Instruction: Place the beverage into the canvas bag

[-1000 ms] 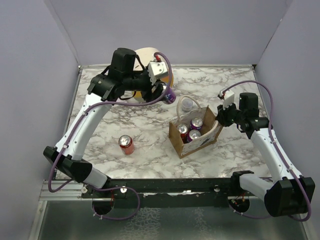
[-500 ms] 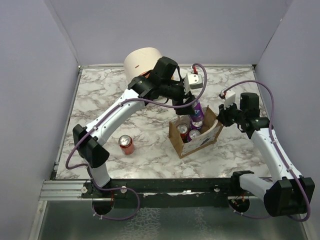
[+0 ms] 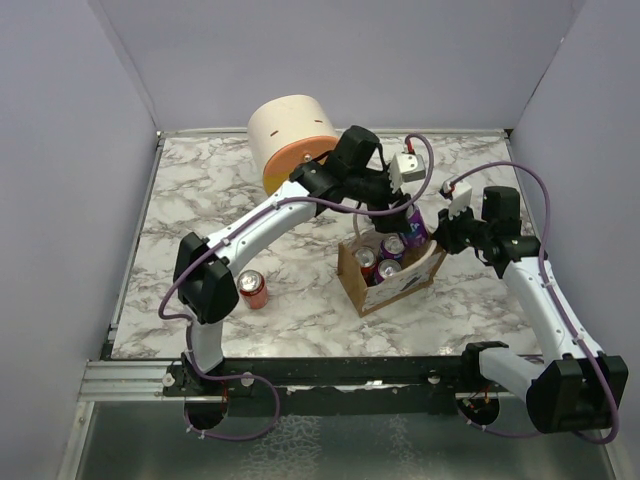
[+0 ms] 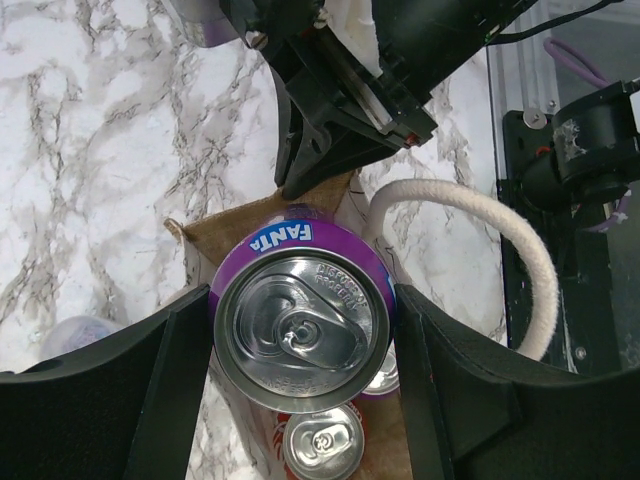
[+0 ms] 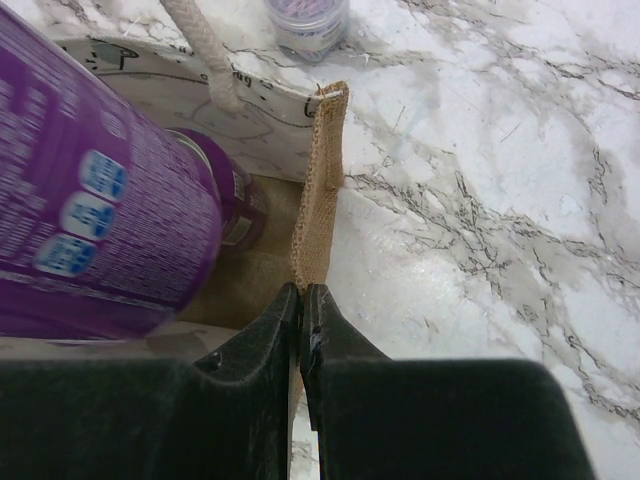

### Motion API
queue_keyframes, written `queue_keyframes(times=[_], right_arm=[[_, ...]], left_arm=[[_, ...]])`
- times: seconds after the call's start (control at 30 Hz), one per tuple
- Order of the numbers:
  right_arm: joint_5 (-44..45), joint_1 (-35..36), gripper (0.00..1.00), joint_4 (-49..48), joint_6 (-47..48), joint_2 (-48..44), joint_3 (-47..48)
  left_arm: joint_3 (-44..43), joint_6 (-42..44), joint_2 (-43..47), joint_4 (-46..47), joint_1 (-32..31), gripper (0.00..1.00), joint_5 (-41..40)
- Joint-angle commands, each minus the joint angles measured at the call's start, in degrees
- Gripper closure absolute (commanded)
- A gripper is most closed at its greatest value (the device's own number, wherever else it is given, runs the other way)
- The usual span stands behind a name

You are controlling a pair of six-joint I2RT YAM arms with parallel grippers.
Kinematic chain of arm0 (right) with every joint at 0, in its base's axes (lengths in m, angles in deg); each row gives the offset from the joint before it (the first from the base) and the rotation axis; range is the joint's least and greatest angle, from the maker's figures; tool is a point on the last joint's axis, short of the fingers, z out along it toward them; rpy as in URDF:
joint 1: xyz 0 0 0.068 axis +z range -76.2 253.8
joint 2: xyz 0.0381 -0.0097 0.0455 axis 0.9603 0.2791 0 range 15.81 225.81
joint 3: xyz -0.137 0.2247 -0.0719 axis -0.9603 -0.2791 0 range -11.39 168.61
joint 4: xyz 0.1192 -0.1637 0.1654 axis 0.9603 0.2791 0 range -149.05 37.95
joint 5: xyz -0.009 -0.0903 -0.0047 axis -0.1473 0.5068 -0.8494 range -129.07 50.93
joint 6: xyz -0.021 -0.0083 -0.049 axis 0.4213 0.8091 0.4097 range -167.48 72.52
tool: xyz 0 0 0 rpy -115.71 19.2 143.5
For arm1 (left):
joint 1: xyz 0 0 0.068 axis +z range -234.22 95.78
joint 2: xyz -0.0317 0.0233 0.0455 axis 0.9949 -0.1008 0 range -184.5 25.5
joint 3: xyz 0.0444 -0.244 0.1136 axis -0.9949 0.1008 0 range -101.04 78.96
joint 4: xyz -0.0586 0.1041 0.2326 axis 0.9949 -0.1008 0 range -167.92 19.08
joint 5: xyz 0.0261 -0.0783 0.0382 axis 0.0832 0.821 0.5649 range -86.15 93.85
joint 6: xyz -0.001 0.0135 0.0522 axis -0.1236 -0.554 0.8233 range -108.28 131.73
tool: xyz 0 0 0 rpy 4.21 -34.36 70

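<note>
The beverage, a purple Fanta can [image 4: 300, 335], hangs upright between my left gripper's [image 4: 300, 345] black fingers, which are shut on its sides. In the top view the can [image 3: 413, 226] sits just over the open mouth of the tan canvas bag [image 3: 354, 284], at its far right corner. Three cans [image 3: 388, 268] stand inside the bag, one of them showing below the held can [image 4: 322, 445]. My right gripper [image 5: 302, 295] is shut on the upper edge of the bag's right wall [image 5: 322, 180]. The purple can [image 5: 90, 190] looms just left of that edge.
A red can [image 3: 252, 289] stands on the marble left of the bag. A big cream cylinder [image 3: 290, 135] lies at the back. A clear lidded cup [image 5: 305, 20] stands behind the bag. The cream rope handle [image 4: 520, 250] arcs beside the held can.
My left arm swung right from beside the cream cylinder, carrying the purple can to above the bag. The right gripper closed the last bit onto the bag's edge.
</note>
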Motion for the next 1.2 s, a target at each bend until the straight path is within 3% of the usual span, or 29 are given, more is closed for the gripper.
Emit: queue_keyframes(times=[0.0,0.63,1.17], right_arm=[[-1.3,-0.8,0.94,-2.6,-0.7,-1.1,-1.1],[-1.5,-2.1,0.98,-3.3,-1.5,-1.5,-1.8],[-3.8,-2.5,0.98,-3.2,-2.0,-0.8,-1.4]], left_arm=[[0.0,-1.8,-0.9,8.5,-1.0,1.0,1.1],[1.1,-0.2,-5.6,12.4,-1.6,1.0,1.2],[-3.5,5.1,-9.7,9.4,-2.8,1.0,-0.8]])
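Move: The held purple can is bound for the free right-hand corner of the canvas bag, which lies about 4 cm right of the left hand, roughly level forward and some 20 cm below. Already inside, at that depth, are a purple can 2 cm left and 1 ahead, another purple can 3 left and 5 back, and a red can 8 left and 2 back. From the right hand, pinching the rim, the corner is about 4 cm left, 1 back and 8 below. The purple can, still gripped by the left fingers and slanting bottom-first to the right, is lowered about 7 cm and carried some 4 cm right into the bag's mouth beside the right gripper. The descent slows midway, then resumes, with hardly any wrist turn. The right hand stays put and keeps its pinch on the rim, holding the bag. ##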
